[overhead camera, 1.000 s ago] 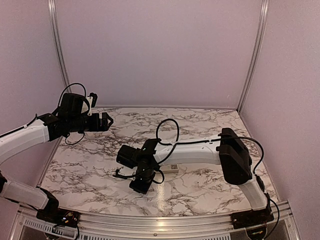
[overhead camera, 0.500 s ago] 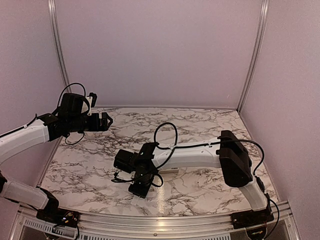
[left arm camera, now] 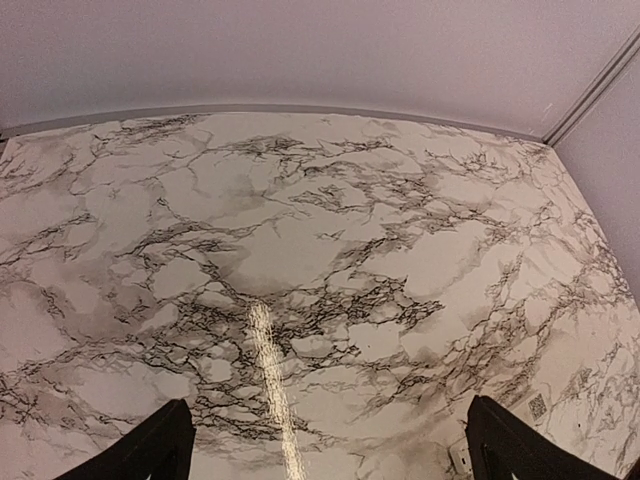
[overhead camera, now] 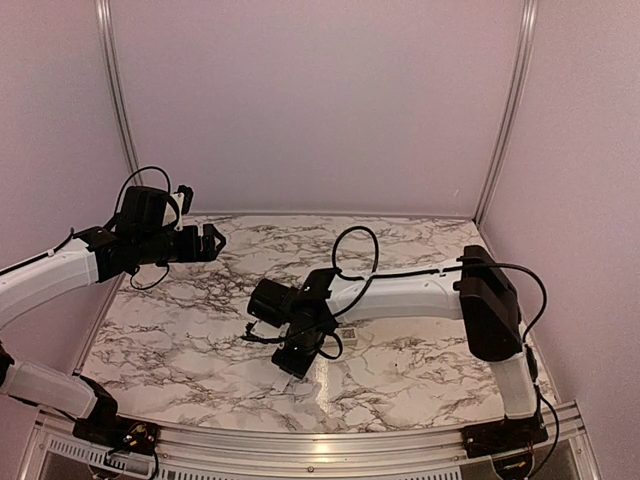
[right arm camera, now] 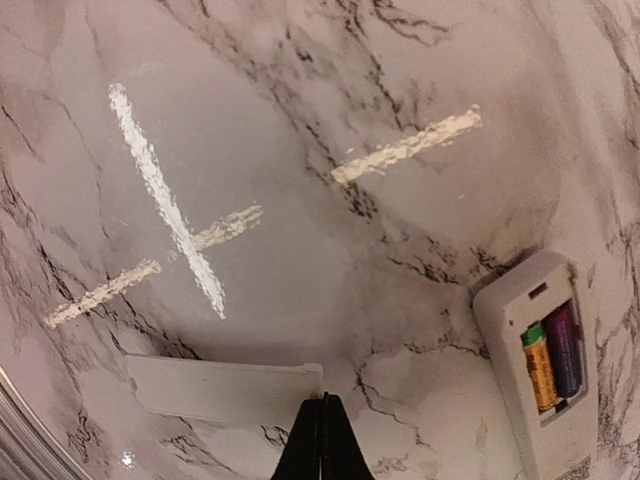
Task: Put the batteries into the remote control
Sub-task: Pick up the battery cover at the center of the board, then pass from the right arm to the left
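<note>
The white remote control (right arm camera: 520, 400) lies back up on the marble at the right of the right wrist view. Two batteries sit side by side in its open recess, one green and orange (right arm camera: 538, 365), one purple (right arm camera: 563, 350). A plain white cover plate (right arm camera: 225, 390) lies flat to its left. My right gripper (right arm camera: 322, 402) is shut, its tips at the plate's near right corner, with nothing seen between them. From above, the right gripper (overhead camera: 290, 362) hangs low over the table, and a bit of the remote control (overhead camera: 346, 335) shows behind it. My left gripper (overhead camera: 212, 241) is open and empty, high at the far left.
The left wrist view shows bare marble table (left arm camera: 320, 250) between its wide-apart fingers (left arm camera: 150, 455). Purple walls and metal posts (overhead camera: 505, 110) close the back and sides. A raised metal rail (overhead camera: 320, 440) runs along the near table edge.
The right gripper's last small gap has closed. The right arm swung slightly left, then back right and away from the near edge. The left arm stayed still.
</note>
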Tool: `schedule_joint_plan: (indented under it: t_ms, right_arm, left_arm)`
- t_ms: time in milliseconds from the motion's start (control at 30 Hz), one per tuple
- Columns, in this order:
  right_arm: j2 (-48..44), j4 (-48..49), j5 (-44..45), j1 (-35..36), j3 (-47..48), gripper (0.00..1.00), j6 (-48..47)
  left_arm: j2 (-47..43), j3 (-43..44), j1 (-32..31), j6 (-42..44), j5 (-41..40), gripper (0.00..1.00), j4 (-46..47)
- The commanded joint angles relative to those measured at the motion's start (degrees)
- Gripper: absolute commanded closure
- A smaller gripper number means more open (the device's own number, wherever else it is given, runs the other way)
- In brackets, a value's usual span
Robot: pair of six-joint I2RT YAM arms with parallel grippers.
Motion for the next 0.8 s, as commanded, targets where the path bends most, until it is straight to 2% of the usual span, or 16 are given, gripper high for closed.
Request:
schedule_joint_plan:
  t_ms: [0, 167, 300, 533, 767]
  right_arm:
    - [-7.42, 6.11, -0.71, -3.74, -2.77, 1.0, 1.67]
    - [-12.41, 11.33, -7.39, -8.11, -8.16, 1.0, 1.86]
    - [-17.02, 16.86, -17.1, -13.08, -13.88, 1.0, 2.45]
    - [-26.59, 30.78, -34.17, -22.16, -21.4, 1.0, 8.19]
    - [-30.98, 41.64, -48.34, -27.56, -24.25, 1.0, 16.64]
  left_arm:
    - [-0.51, -0.75, 0.42, -0.73, 2.1, 0.01, 2.75]
    - [-1.93, -2.45, 0.42, 0.42, 7.29, 0.01, 5.48]
    - [-5.52, -5.3, 0.42, 1.13, 10.34, 0.01, 10.87]
    - [-15.76, -18.0, 0.37, 2.06, 11.96, 0.01, 30.92]
    - [-22.16, -28.13, -1.68, 5.85, 17.98, 0.06, 48.96]
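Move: The battery cover is already pinched in your right gripper by one end, its middle some 3 cm back and 2 cm left of the fingertips, at their height. The open remote, batteries in, lies about 10 cm ahead of the right fingertips and 7 cm to their right, 1 or 2 cm lower. From the left gripper the remote is roughly 8 cm back, 22 cm right and 20 cm down. Keep the right fingers shut on the end of the battery cover and raise it about 18 cm off the board, carrying it some 10 cm forward and 5 cm to the right, up over the remote. Roll the wrist on the way so that the fingers swing from pointing down out to the left. Bring the empty, open left gripper back and up, tipping its fingers upwards. ##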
